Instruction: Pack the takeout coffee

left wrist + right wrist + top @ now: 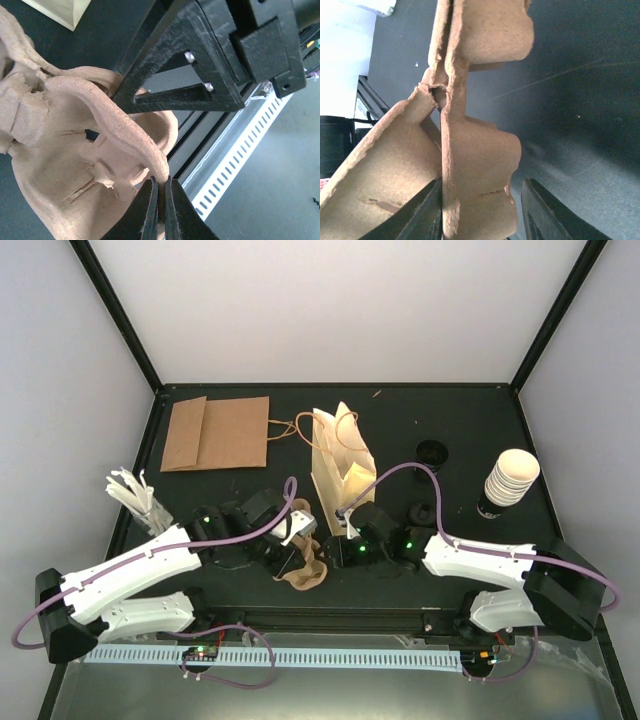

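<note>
The takeout coffee cups (512, 478) are cream-white paper cups stacked at the right of the table, away from both grippers. A brown pulp cup carrier (303, 575) hangs near the front edge between the arms. My left gripper (161, 182) is shut on a curved rim of the carrier (60, 150). My right gripper (482, 190) straddles a lobe of the carrier (480, 150). Its left finger (427, 210) lies against the pulp and its right finger (545, 210) stands apart from it. From above, the left gripper (300, 538) and right gripper (337, 543) are close together.
A cream paper bag (342, 465) with loop handles stands upright behind the grippers. A flat brown paper bag (215, 433) lies at the back left. Black lids (432, 452) lie right of the bag. A holder of white sticks (135, 495) stands at the left.
</note>
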Robot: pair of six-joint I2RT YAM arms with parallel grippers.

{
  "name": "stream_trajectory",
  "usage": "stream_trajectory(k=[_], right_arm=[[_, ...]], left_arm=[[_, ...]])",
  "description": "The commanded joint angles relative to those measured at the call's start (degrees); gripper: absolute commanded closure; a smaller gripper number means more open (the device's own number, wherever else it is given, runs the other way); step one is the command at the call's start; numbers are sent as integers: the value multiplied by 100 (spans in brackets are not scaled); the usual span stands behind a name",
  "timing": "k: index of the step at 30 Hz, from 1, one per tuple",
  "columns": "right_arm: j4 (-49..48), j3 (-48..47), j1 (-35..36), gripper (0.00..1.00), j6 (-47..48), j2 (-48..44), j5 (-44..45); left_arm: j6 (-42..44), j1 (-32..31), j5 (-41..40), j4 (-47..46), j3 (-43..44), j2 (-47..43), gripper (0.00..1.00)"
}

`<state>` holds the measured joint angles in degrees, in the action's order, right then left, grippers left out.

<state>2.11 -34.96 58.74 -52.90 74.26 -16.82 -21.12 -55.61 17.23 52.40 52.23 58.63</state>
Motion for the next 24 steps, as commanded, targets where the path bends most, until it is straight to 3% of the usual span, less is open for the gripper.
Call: stream_trajectory(k=[1, 11, 19, 21, 24], right_arm=[[-98, -111, -22, 58, -77, 83, 89], [-183, -140, -21, 75, 180, 72, -8], [-56, -110, -19, 76, 167, 141, 11], [-99, -65, -18, 80, 156, 190, 1], [-175, 7, -15, 82, 185, 273, -29]], left_arm=[[148, -145, 323, -123, 329, 1, 98], [179, -187, 353, 27, 357, -1, 98], [126, -195, 490, -115, 458, 11, 96], [97, -195, 521, -184, 443, -20, 85], [-25, -195, 267, -206, 430, -98, 59]])
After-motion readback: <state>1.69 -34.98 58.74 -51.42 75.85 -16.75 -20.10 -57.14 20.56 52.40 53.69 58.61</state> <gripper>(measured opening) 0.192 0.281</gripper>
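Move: Between the two hands stands the cup carrier on edge, its middle about 4 cm ahead of the left hand, 1 cm to its right and 7 cm lower, with the left fingers already pinching its near rim. From the right hand that middle is roughly 5 cm left and 2 cm ahead, at about its height. The paper bag is some 10 cm ahead of the right hand and 3 cm right; the black lid about 8 cm ahead and 20 cm right, on the table. Closing around the carrier's rim, the right fingers go from nearly half open to a small gap while that hand stays in place, sinking barely 1 cm. The left hand, still pinching the near rim, eases back a little over 1 cm, then drifts left and up about 1 cm each, and at the very end opens its fingers about a quarter, ending its pinch. ##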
